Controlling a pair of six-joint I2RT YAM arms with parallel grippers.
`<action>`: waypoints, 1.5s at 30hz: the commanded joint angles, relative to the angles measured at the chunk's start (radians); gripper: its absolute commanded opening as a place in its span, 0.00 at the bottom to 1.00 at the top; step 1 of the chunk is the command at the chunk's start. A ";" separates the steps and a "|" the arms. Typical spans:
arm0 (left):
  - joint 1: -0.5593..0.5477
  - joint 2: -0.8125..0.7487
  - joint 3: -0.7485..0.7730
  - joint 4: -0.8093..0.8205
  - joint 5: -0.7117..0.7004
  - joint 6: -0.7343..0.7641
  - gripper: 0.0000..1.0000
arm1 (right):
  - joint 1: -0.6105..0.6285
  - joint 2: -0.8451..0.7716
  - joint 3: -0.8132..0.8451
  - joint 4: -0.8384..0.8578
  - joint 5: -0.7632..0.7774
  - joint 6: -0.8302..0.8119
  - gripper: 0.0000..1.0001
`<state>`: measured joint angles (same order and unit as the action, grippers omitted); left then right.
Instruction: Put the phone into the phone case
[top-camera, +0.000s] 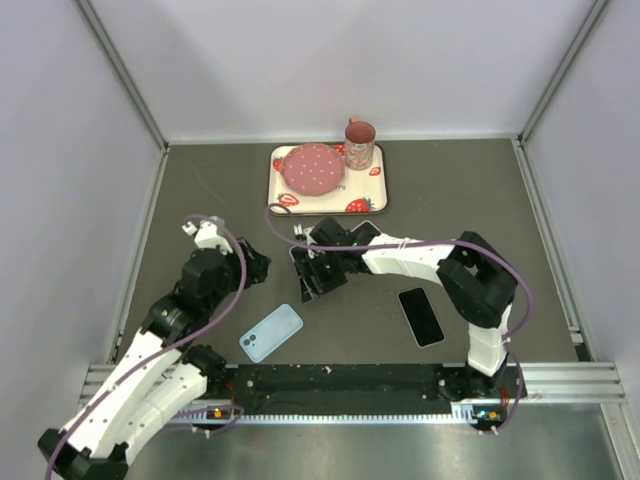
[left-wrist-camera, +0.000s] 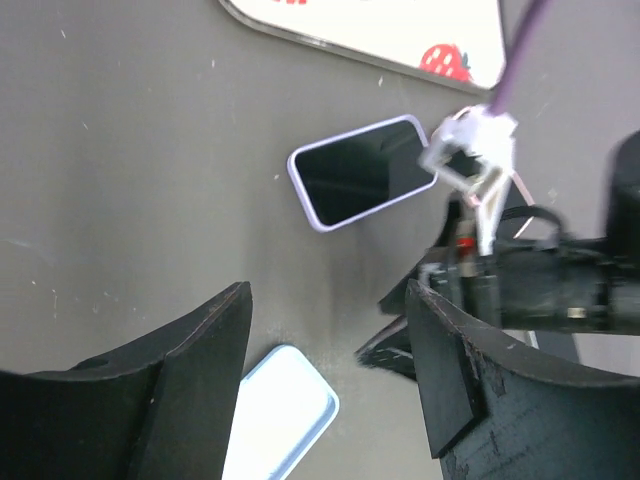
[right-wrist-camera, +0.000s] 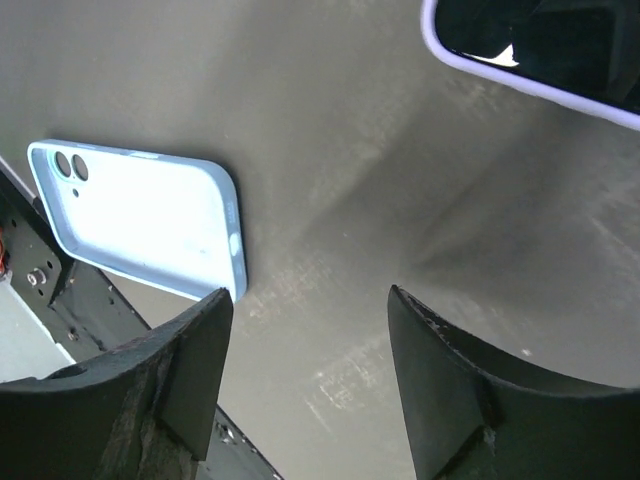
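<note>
The bare black phone lies flat near the front right, by the right arm's base. The light blue phone case lies near the front edge, left of centre, its two camera holes showing in the right wrist view. My right gripper hangs open over bare table just right of the case, holding nothing. My left gripper is open and empty too, above and just behind the case.
A second phone in a lilac case lies screen up beside the right gripper. Behind it stands a strawberry-print tray with a pink plate and a pink cup. Walls enclose the table.
</note>
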<state>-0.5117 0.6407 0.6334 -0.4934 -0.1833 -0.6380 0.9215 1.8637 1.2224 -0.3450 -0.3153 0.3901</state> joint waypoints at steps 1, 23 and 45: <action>0.001 -0.130 -0.004 0.004 -0.107 -0.032 0.68 | 0.054 0.067 0.103 0.006 -0.008 0.012 0.62; 0.001 -0.158 -0.063 0.068 -0.122 -0.003 0.67 | 0.112 0.227 0.227 -0.054 -0.031 -0.008 0.21; 0.001 0.034 -0.052 0.211 -0.038 0.069 0.66 | -0.150 -0.033 -0.063 -0.086 0.160 0.045 0.00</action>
<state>-0.5117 0.6121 0.5701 -0.3828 -0.2680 -0.5926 0.8482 1.9358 1.2430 -0.4042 -0.2657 0.4171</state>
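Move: The light-blue case's middle lies about 11 cm to the right hand's left, 7 cm back and 3 cm below. The purple-cased phone lies some 12 cm straight ahead of that hand, and the pink-cased phone 12 cm ahead and 15 cm right, both on the table. From the raised left hand the blue case is roughly 12 cm back, 2 cm right and 17 cm below. Right hand dips about 6 cm left-back, pinches the blue case's right end, then drags it 9 cm right-forward, turning clockwise. ##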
